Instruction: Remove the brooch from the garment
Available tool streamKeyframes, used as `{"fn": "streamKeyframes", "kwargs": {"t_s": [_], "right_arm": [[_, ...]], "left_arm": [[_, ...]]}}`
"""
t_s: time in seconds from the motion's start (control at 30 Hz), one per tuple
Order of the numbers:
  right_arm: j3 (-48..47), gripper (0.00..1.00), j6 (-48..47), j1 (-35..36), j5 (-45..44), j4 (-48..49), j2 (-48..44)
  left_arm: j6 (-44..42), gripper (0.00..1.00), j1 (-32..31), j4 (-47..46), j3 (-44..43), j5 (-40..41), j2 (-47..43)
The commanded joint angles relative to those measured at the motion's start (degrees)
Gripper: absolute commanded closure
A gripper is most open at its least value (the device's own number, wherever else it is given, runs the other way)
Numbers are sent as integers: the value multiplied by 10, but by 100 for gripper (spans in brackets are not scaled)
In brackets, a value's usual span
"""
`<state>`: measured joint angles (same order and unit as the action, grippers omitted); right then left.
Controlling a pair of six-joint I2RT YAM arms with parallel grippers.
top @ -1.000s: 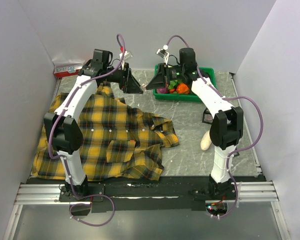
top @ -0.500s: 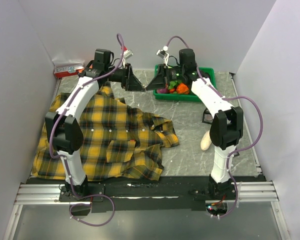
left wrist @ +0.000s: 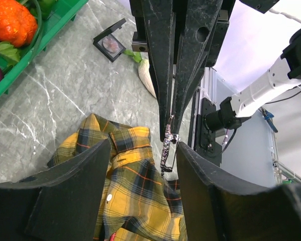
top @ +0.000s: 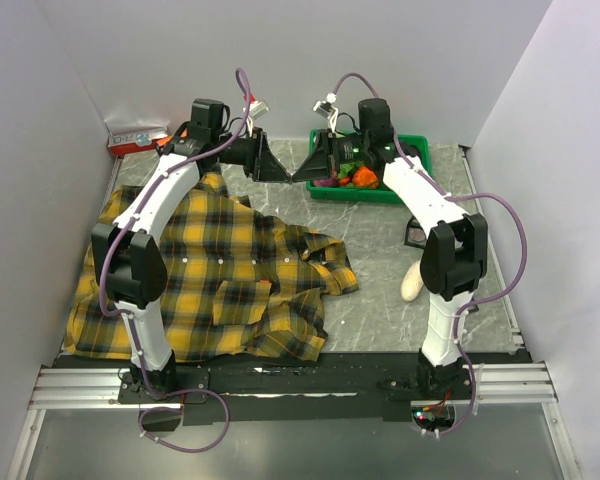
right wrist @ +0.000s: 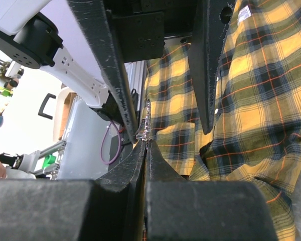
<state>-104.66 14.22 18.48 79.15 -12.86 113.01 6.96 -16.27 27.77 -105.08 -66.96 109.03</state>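
The brooch (left wrist: 166, 145) shows edge-on as a thin sparkling sliver, pinched at the tips of my right gripper (right wrist: 146, 142), which is shut on it and holds it in the air. From the right wrist it shows as the brooch (right wrist: 147, 123) sticking up from the tips. My left gripper (left wrist: 144, 145) faces the right one tip to tip, its jaws open on either side of the brooch, the right finger (left wrist: 200, 175) close beside it. In the top view both meet near the back, left gripper (top: 280, 172) and right gripper (top: 304, 172). The garment (top: 210, 280) lies flat below, apart from the brooch.
A green bin (top: 412, 150) holding toy vegetables stands at the back right, just behind the right gripper. A small compact (top: 416, 235) and a pale object (top: 413, 283) lie on the marble surface to the right. A red-and-white box (top: 135, 138) sits at the back left.
My left gripper's jaws have narrowed around the brooch. The meeting point of both grippers has stayed in place. The right gripper stays shut on the brooch.
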Motion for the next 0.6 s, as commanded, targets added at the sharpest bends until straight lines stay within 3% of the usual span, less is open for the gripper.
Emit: {"fn": "streamKeyframes", "kwargs": {"t_s": [0.0, 0.17, 0.3, 0.43, 0.57], "right_arm": [[-5, 99, -16, 4, 6, 5, -50], [11, 99, 19, 0, 10, 42, -51], [41, 99, 95, -16, 22, 112, -58], [34, 99, 56, -20, 31, 81, -74], [19, 98, -51, -13, 23, -21, -90]], "left_arm": [[-2, 39, -3, -6, 2, 8, -2], [-51, 19, -3, 31, -24, -22, -9], [-155, 12, -3, 86, -55, -32, -23], [-262, 11, -2, 177, -65, -19, -31], [-260, 16, -2, 158, -45, -20, -41]]}}
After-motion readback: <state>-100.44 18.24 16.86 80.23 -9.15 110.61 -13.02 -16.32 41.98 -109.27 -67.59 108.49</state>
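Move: The brooch is already pinched in the right fingertips, about 1 cm to the left of the right hand point and level with it. From the left hand it lies some 2 cm to the right at the same height, between or just off that hand's parted fingertips. The green bin's middle is about 16 cm to the right of the right hand, 8 cm farther out and 24 cm lower. The garment's middle lies about 17 cm left of the left hand, 14 cm back and 28 cm down. The brooch stays in the right hand's shut fingertips, carried about 1.5 cm to the right, away from the left gripper, after a brief wait. The left fingers spread from a bit over half open to nearly wide, while that hand draws back towards the bases about 1.5 cm and slightly left, rolling some 10 degrees so its front side rises. ##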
